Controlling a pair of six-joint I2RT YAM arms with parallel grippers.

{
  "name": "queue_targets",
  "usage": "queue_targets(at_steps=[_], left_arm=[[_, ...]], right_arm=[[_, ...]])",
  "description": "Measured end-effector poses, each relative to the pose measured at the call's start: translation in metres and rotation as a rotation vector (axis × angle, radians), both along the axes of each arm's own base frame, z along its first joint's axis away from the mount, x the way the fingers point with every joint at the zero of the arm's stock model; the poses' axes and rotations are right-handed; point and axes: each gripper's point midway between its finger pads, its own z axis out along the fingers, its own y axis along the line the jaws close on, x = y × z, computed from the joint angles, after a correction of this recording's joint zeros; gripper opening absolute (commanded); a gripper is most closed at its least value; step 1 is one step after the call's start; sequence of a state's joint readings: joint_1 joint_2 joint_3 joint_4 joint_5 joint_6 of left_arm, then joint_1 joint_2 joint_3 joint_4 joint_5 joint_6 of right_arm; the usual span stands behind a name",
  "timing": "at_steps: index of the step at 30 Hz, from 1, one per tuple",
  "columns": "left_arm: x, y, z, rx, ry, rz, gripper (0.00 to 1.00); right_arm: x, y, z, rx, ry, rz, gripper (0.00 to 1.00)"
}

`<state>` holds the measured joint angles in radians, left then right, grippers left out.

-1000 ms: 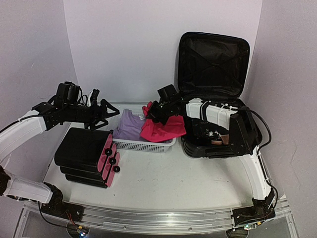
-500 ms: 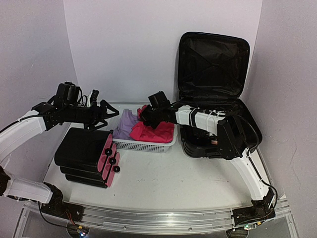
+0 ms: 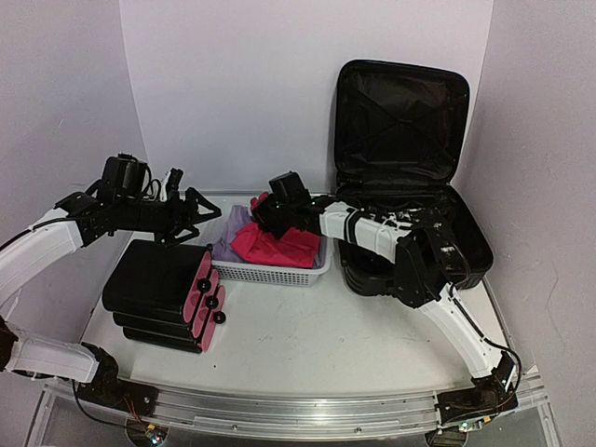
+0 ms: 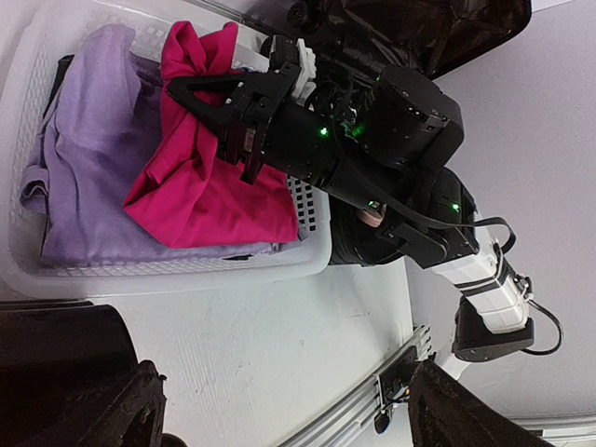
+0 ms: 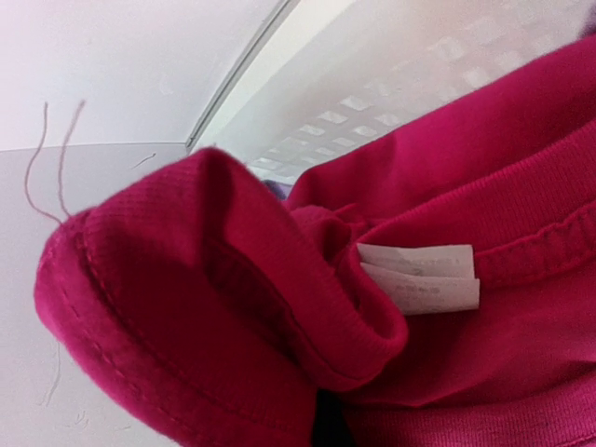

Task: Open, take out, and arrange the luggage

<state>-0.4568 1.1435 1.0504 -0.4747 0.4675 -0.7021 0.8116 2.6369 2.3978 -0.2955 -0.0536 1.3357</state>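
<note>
The luggage (image 3: 400, 121) stands open at the back right, lid upright and black lining showing; its edge shows in the left wrist view (image 4: 438, 37). My right gripper (image 3: 264, 216) reaches left from it and is shut on a pink garment (image 3: 275, 247) that lies in the white basket (image 3: 279, 275) on top of a purple garment (image 3: 237, 231). In the right wrist view the pink garment (image 5: 279, 307) with its white label (image 5: 419, 277) fills the frame and hides the fingers. My left gripper (image 3: 191, 216) hangs open over the table, holding nothing.
A smaller black case (image 3: 154, 279) with a pink side and black knobs lies at the front left, under my left arm. The left wrist view shows the basket (image 4: 186, 275), both garments and the right gripper (image 4: 200, 98). A metal rail (image 3: 298, 410) runs along the near edge.
My right arm has moved a little left and slightly down, carrying the pink garment further over the purple one. The left arm has barely moved.
</note>
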Motion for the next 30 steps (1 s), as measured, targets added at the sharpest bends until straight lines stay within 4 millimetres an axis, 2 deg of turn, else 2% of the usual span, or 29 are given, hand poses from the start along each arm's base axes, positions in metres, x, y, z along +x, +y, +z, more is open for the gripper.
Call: queue_targets(at_steps=[6,10,13,16,19,22,25,27,30], left_arm=[[0.000,0.000,-0.001,0.003,0.002,0.000,0.91],[-0.001,0.001,-0.001,0.006,0.003,-0.001,0.91],[-0.001,0.001,-0.002,0.007,0.002,-0.001,0.91],[0.000,0.001,-0.002,0.008,0.001,-0.001,0.91],[0.001,0.002,-0.002,0.019,-0.009,0.001,0.91],[0.003,0.004,-0.003,0.039,-0.012,0.013,0.91],[0.009,0.005,-0.002,0.060,-0.023,0.022,0.91],[0.012,0.004,-0.002,0.068,-0.020,0.023,0.90],[0.018,0.002,-0.008,0.088,-0.011,0.018,0.87]], right_arm=[[0.005,0.011,-0.006,0.008,-0.020,0.020,0.00],[0.004,0.012,-0.016,-0.019,-0.025,0.041,0.24],[0.003,0.015,-0.012,-0.029,-0.052,0.075,0.45],[-0.001,0.023,0.007,-0.021,-0.105,0.147,0.66],[-0.009,0.032,0.027,-0.005,-0.167,0.235,0.78],[-0.020,0.035,0.039,-0.013,-0.202,0.313,0.82],[-0.032,0.029,0.059,-0.029,-0.226,0.389,0.84],[-0.041,0.021,0.077,-0.027,-0.240,0.428,0.84],[-0.046,-0.003,0.116,-0.028,-0.279,0.456,0.89]])
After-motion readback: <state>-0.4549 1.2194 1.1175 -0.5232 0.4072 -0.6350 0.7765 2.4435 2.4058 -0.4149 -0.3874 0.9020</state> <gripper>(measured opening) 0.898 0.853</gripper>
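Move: The right hand, shut on the red shirt's collar end, is near the basket's far side; the basket's middle lies about 6 cm back, 3 cm to its right and 8 cm below. The purple shirt lies in the basket, 6 cm back and 1 cm right of the hand, also 8 cm below. The open suitcase is some 36 cm right and 6 cm back. From the left hand the basket is about 14 cm ahead, 17 cm right, 22 cm below. The right hand dips, opens to release the red shirt, then rises 12 cm, back about 5, turning counter-clockwise. ##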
